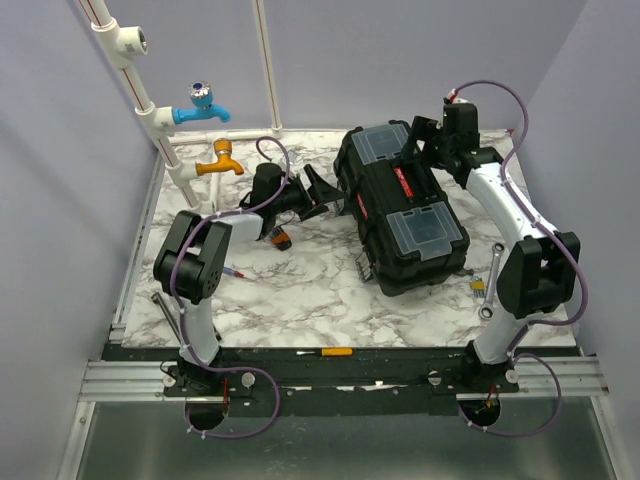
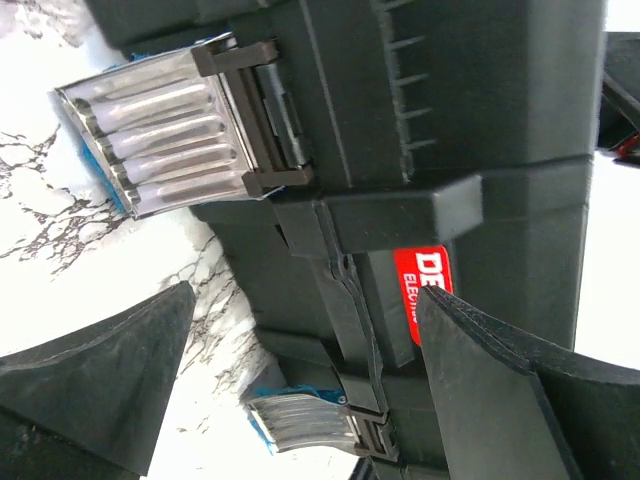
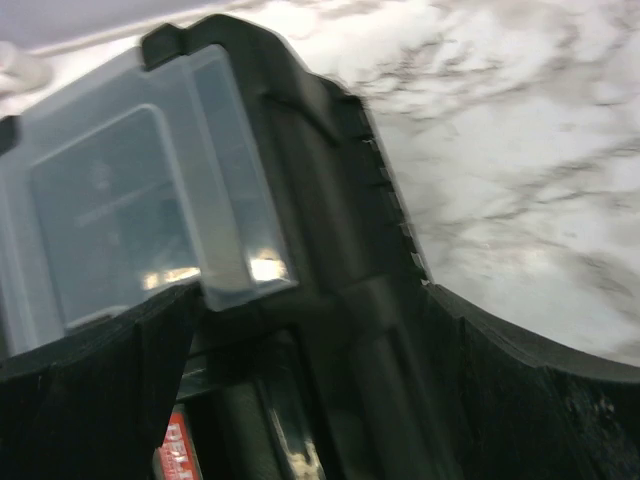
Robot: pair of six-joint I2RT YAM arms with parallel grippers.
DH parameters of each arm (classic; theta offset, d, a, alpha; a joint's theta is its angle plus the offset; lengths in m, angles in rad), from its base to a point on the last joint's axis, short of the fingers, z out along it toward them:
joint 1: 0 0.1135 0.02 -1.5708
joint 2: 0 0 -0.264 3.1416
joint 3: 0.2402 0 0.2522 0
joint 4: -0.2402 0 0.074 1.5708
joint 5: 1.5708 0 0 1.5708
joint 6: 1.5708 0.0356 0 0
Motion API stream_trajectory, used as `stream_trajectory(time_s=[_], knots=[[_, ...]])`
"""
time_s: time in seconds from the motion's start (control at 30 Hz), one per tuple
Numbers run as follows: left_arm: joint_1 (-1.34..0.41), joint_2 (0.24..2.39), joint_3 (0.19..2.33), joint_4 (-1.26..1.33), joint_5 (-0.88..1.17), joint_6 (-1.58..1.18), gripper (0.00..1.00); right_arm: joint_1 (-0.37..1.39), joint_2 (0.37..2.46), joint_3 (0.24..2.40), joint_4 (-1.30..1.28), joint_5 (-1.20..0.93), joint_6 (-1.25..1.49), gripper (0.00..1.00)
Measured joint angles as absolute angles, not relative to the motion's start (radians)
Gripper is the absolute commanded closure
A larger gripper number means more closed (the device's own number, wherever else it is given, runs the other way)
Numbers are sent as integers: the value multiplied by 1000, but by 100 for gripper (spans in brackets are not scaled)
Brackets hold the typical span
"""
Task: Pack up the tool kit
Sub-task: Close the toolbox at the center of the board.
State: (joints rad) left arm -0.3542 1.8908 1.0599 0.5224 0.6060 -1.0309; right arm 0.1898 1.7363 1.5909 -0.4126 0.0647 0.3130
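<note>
The tool kit's black toolbox [image 1: 405, 215] lies slantwise on the marble table, lid down, with two clear-lidded compartments on top. My left gripper [image 1: 322, 195] is open just off its left long side. The left wrist view shows that side [image 2: 480, 120] with a red label [image 2: 425, 285] and two silver-teal latches [image 2: 165, 130] sticking out over the table; nothing is between the fingers [image 2: 520, 400]. My right gripper [image 1: 428, 140] hangs open over the box's far end. The right wrist view shows a clear lid [image 3: 110, 220] and the handle between the wide fingers [image 3: 540, 400].
Loose tools lie around: an orange-handled screwdriver [image 1: 335, 352] at the near edge, a wrench [image 1: 493, 268] right of the box, a small orange-black piece [image 1: 281, 240] and a red screwdriver [image 1: 236, 271] on the left. Blue [image 1: 205, 105] and orange [image 1: 222, 163] taps stand back left.
</note>
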Motion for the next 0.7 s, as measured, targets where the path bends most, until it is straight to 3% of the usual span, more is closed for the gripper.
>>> stream_trajectory(time_s=[0.43, 0.7], knots=[[-327, 2083, 1193, 539, 651, -1198, 7, 173, 1759, 1475, -214, -110, 389, 0], [-313, 2082, 1118, 543, 600, -1242, 9, 169, 1753, 1458, -191, -121, 390, 1]])
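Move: The far front latch, hanging open, is about 6 cm ahead of my left hand, 2 cm to its right and 6 cm below. The near latch is some 12 cm back, 7 cm right and equally low; an orange-black tool lies 3 cm back, 12 cm left, on the table. Just below my right hand is the closed lid: its far clear cover is 2 cm ahead, 6 cm left, 4 cm down, its handle 7 cm back, 2 cm left, 4 cm down. I sink my left hand about 6 cm down the front of the toolbox, easing some 3 cm forward towards the far latch, tipping the open fingers down about 15 degrees until they stand around the latch's height. Meanwhile my right hand slides about 3 cm left and 2 cm down onto the lid's far part, rolling 10 degrees with its left side rising, then stays there, fingers wide open. ##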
